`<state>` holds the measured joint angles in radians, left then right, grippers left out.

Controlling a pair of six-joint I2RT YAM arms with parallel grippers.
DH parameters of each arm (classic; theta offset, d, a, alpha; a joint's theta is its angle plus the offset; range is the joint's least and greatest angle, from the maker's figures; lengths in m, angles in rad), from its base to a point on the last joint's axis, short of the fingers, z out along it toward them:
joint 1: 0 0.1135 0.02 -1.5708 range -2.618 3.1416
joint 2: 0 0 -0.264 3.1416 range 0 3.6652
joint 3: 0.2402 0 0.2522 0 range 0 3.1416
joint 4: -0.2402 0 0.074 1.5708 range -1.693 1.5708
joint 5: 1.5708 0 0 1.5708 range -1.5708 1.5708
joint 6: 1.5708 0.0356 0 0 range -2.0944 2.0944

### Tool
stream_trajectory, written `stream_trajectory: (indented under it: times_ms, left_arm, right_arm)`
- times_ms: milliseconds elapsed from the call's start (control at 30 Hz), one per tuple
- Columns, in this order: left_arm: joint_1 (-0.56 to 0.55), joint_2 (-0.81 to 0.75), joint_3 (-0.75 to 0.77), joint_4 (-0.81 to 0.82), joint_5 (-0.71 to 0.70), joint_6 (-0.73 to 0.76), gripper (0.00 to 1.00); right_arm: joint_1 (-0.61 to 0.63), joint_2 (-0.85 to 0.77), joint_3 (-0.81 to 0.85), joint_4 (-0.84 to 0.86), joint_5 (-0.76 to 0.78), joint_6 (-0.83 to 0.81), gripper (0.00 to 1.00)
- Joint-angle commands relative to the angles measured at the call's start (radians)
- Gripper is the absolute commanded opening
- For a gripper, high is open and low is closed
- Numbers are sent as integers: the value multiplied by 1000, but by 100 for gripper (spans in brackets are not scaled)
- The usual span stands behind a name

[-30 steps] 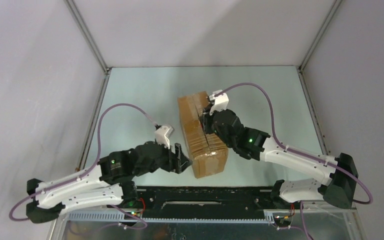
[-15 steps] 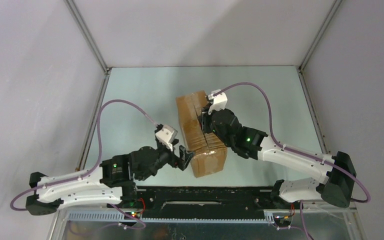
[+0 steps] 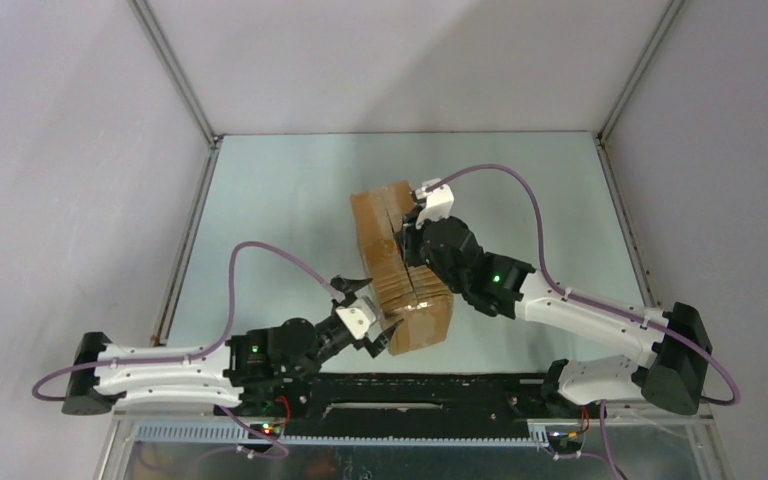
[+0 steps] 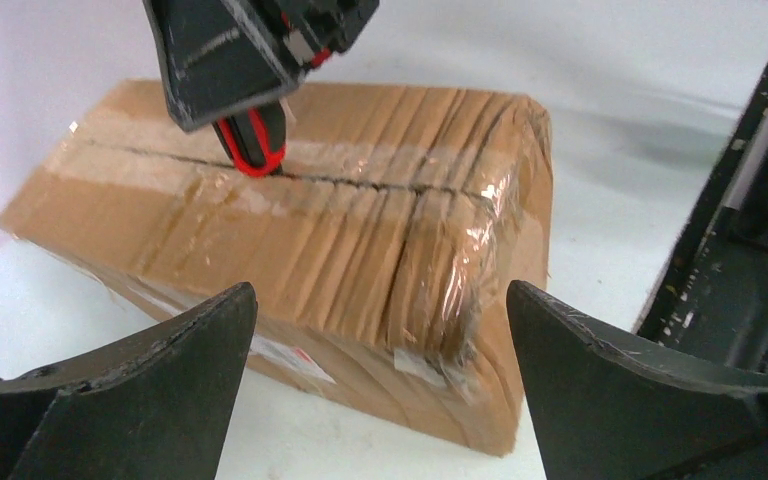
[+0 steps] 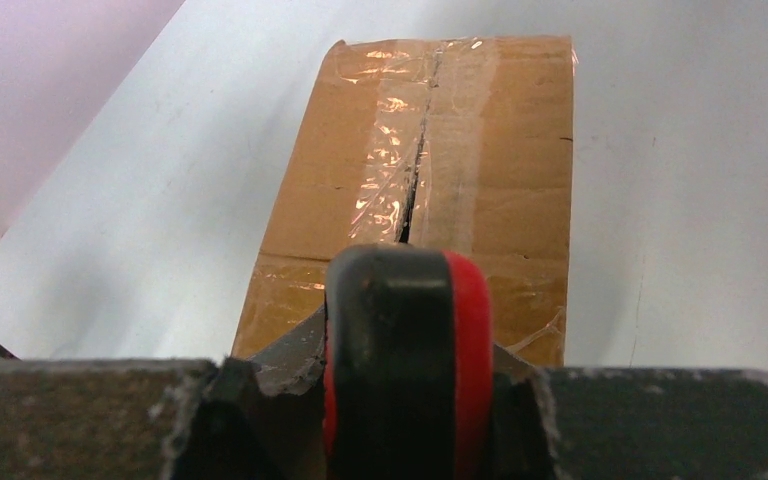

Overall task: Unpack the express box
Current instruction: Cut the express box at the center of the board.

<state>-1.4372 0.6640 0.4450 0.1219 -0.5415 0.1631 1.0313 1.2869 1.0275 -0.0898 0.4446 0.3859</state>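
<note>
The express box [image 3: 400,262], a brown taped carton, lies lengthwise in the middle of the table. My right gripper [image 3: 410,238] is above its top, shut on a red and black cutter [image 5: 410,340]. In the left wrist view the cutter's tip [image 4: 252,148] sits in the slit along the taped flap seam [image 4: 360,180]. The right wrist view shows the seam [image 5: 415,170] split open ahead of the cutter. My left gripper [image 3: 388,328] stands wide open just short of the box's near end [image 4: 440,300], holding nothing. A white label [image 4: 282,352] shows low on the box's side.
A black mounting rail [image 3: 410,385] runs along the near table edge, close to the box's near end and to the left gripper [image 4: 380,300]. Grey enclosure walls with metal frame posts [image 3: 175,70] bound the table on three sides. Purple cables [image 3: 520,180] arc over both arms.
My left arm turned its gripper while its jaws spread wider, ending at the box's near end. The right gripper and cutter barely moved.
</note>
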Motion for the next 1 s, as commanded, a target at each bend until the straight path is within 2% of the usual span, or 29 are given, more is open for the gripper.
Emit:
stream_trajectory:
  times_ms: [0, 133, 367, 600, 867, 967]
  left_arm:
    - [-8, 67, -16, 162, -28, 151, 100]
    - [-8, 128, -3, 154, -1, 167, 99]
    - [-8, 114, -19, 164, -38, 115, 96]
    - [-8, 246, 23, 171, -21, 86, 86]
    - [2, 267, 25, 113, -165, -49, 78]
    - [10, 263, 3, 102, -173, -112, 78]
  right_arm:
    - [-1, 37, 9, -87, -50, 11, 0]
    - [0, 32, 26, -115, -50, 24, 0]
    - [23, 31, 53, -141, -43, 28, 0]
    - [65, 39, 96, -171, -23, 25, 0]
    - [100, 28, 108, -197, -11, 42, 0]
    - [134, 10, 106, -213, 25, 50, 0]
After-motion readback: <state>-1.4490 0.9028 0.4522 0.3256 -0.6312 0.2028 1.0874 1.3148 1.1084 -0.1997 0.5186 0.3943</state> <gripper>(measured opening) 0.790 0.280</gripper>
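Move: The express box's middle lies about 10 cm ahead of the left hand, 3 cm to its right and 8 cm below; its near left corner sits just in front of the open fingers. The cutter, held by the right hand, stands some 12 cm ahead, 4 cm right and 2 cm above the left hand. From the right hand, the box's middle is almost straight below, about 10 cm down and 1 cm to the left. Rightward and downward, with a little forward, the left hand works in some 3 cm against the box's near left corner, its fingers closing by about a fifth around it while the wrist barely tilts. The right hand keeps its grip on the cutter, blade still in the top slit, and eases back about 1 cm towards the near end. ##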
